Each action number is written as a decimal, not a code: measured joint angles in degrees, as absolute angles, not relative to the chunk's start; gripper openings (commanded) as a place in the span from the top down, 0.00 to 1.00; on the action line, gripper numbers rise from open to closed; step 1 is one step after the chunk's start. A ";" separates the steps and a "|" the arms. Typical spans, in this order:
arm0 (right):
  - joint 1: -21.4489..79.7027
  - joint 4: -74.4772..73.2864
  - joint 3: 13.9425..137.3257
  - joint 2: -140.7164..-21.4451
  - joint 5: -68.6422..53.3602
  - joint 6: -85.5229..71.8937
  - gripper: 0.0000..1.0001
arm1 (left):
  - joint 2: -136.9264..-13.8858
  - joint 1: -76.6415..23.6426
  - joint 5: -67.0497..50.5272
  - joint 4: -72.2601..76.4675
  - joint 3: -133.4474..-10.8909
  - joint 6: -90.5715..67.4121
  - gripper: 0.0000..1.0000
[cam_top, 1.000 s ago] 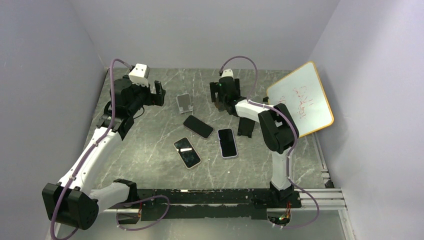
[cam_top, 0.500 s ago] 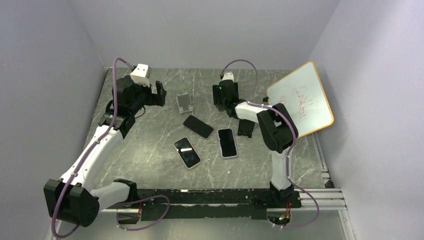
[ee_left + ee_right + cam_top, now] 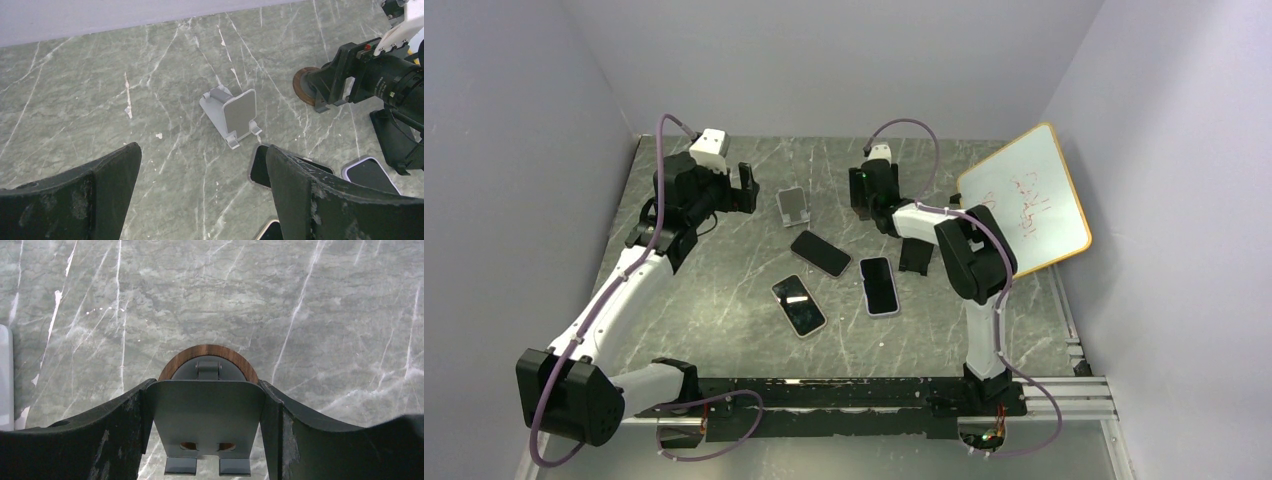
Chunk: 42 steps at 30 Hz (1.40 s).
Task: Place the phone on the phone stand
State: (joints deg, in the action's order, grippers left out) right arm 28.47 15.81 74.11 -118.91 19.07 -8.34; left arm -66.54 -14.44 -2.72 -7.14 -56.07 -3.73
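Three phones lie flat mid-table: a black one, one with a pale rim and one in a light case. A silver phone stand stands upright behind them. My left gripper hangs open just left of it, holding nothing. A second, dark grey phone stand on a round wooden base sits at the back. My right gripper has both fingers pressed against the side edges of its plate.
A black flat piece lies right of the phones. A white board with a wooden rim leans at the right wall. The grey walls close in on the left, back and right.
The right gripper's fingers have closed in onto the dark grey stand's plate. The left arm has crept slightly forward toward the silver stand, still open.
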 measured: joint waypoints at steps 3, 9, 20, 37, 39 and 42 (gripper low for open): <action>28.49 15.99 74.72 -119.39 18.98 -8.51 0.49 | -66.54 -14.44 -2.72 -7.14 -56.07 -3.73 0.00; 29.08 15.55 77.71 -121.45 19.14 -8.60 0.49 | -66.54 -14.44 -2.76 -7.14 -56.07 -3.73 0.00; 34.06 14.52 84.77 -126.08 19.27 -8.95 0.49 | -66.48 -14.44 -3.18 -7.16 -56.07 -3.90 0.00; 36.84 12.25 85.19 -126.17 23.83 -15.59 0.01 | -65.78 -14.44 -3.25 -7.14 -56.07 -4.56 0.00; 37.19 11.20 85.23 -126.17 23.46 -15.77 0.00 | -65.69 -14.44 -3.25 -7.14 -56.07 -4.58 0.00; 37.32 10.50 85.71 -126.02 23.33 -15.14 0.00 | -65.69 -14.44 -3.25 -7.16 -56.07 -4.64 0.00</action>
State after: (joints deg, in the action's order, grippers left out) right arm 37.32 10.50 85.71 -126.02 23.33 -15.14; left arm -65.69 -14.44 -3.25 -7.16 -56.07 -4.64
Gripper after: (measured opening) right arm 0.997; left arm 0.995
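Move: My right hand already grips the dark phone stand by both edges of its plate; the grey phone stand lies about 19 cm to its left, nearly level with it. The black phone lies some 13 cm left and 12 cm back, the white-edged phone 20 cm back and about 1 cm right, both roughly 6 cm lower. From my idle left hand the grey stand is about 13 cm ahead, 9 cm right and 20 cm down. With my right hand I keep the dark stand pinched and ease it just under 2 cm forward, then slide it quickly left along the table, some 8 cm towards the grey stand, drifting back as I go. The wrist yaws about 5 degrees counter-clockwise and returns; then I open the fingers wide and let go of the plate. ##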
